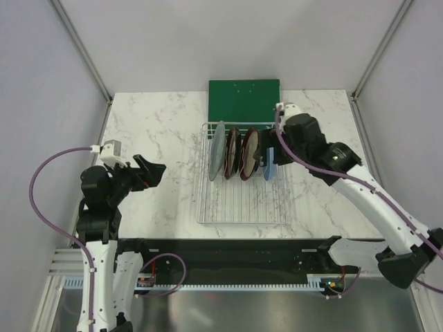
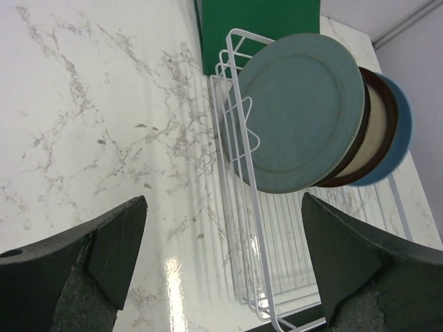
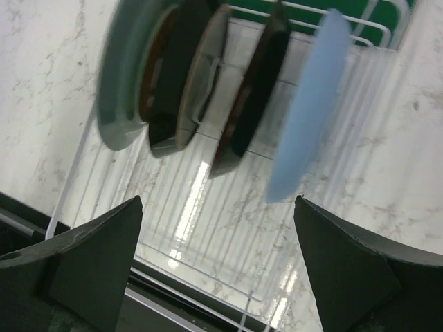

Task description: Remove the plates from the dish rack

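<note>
The white wire dish rack (image 1: pixel 242 204) stands mid-table with five plates upright in its far end: a grey-green plate (image 1: pixel 219 150), three red-brown plates (image 1: pixel 232 152) (image 1: pixel 249 152) and a light blue plate (image 1: pixel 270 166). My right gripper (image 1: pixel 268 149) is open, above the blue plate (image 3: pixel 308 104) and the right red-brown plate (image 3: pixel 256 90), holding nothing. My left gripper (image 1: pixel 158 173) is open and empty, left of the rack (image 2: pixel 243 207), facing the grey-green plate (image 2: pixel 297 111). The right wrist view is motion-blurred.
A flat dark green board (image 1: pixel 244 100) lies just behind the rack. The rack's near half holds no plates. Bare marble table (image 1: pixel 152 131) lies left of the rack. A black rail (image 1: pixel 228 249) runs along the near table edge.
</note>
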`<action>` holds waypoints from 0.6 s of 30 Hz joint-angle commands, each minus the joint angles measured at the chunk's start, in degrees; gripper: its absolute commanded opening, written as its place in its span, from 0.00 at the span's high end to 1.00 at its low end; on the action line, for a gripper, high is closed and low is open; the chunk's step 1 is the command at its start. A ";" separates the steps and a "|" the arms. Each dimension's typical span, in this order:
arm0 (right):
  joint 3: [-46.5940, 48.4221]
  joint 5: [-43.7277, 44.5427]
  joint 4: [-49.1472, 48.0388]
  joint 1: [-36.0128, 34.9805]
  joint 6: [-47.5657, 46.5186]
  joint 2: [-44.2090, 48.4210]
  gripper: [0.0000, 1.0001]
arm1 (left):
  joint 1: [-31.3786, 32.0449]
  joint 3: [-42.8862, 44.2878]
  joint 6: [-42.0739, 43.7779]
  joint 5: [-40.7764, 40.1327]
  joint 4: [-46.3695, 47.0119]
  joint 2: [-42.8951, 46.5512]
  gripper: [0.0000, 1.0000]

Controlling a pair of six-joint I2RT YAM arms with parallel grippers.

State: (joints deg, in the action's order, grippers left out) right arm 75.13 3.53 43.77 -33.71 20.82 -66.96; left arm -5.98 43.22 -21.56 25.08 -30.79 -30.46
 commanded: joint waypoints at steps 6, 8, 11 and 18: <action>23.97 31.07 8.07 -25.69 2.03 -23.27 0.02 | -0.09 4.50 1.96 -6.19 -1.91 -1.88 0.00; 26.37 34.51 8.35 -27.45 3.43 -25.49 0.02 | 0.00 4.50 1.44 -6.01 -2.52 -3.64 0.00; 27.35 39.18 6.96 -28.07 5.56 -25.95 0.02 | -0.09 4.24 1.26 -5.83 -3.40 -5.05 0.00; 32.70 40.59 5.45 -27.98 6.16 -31.55 0.02 | -0.09 2.05 -3.48 -12.60 -5.16 -3.74 0.00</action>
State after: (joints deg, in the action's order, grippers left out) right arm 103.00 38.26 48.93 -61.73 25.30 -95.46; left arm -5.98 45.89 -21.76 17.58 -34.59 -35.86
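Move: The grey-green plate, leftmost in the dish rack, stands about 14 cm to the left of my right hand, some 4 cm ahead and 11 cm below. At about that same distance ahead and height stand the first brown plate, 10 cm to the left, the second brown plate, 5 cm to the left, and the blue plate, 1 cm to the right. From my left hand the grey-green plate lies 16 cm right, 8 cm ahead and 9 cm below. I sweep my right hand quickly about 14 cm left, past the blue and brown plates towards the grey-green one, fingers still wide open and touching nothing. My wrist rolls its left side down some 15 degrees and tips up a little; once the sweep stops, the hand edges forward and up. My open left hand drifts slightly left and sinks, fingers tipping down. ##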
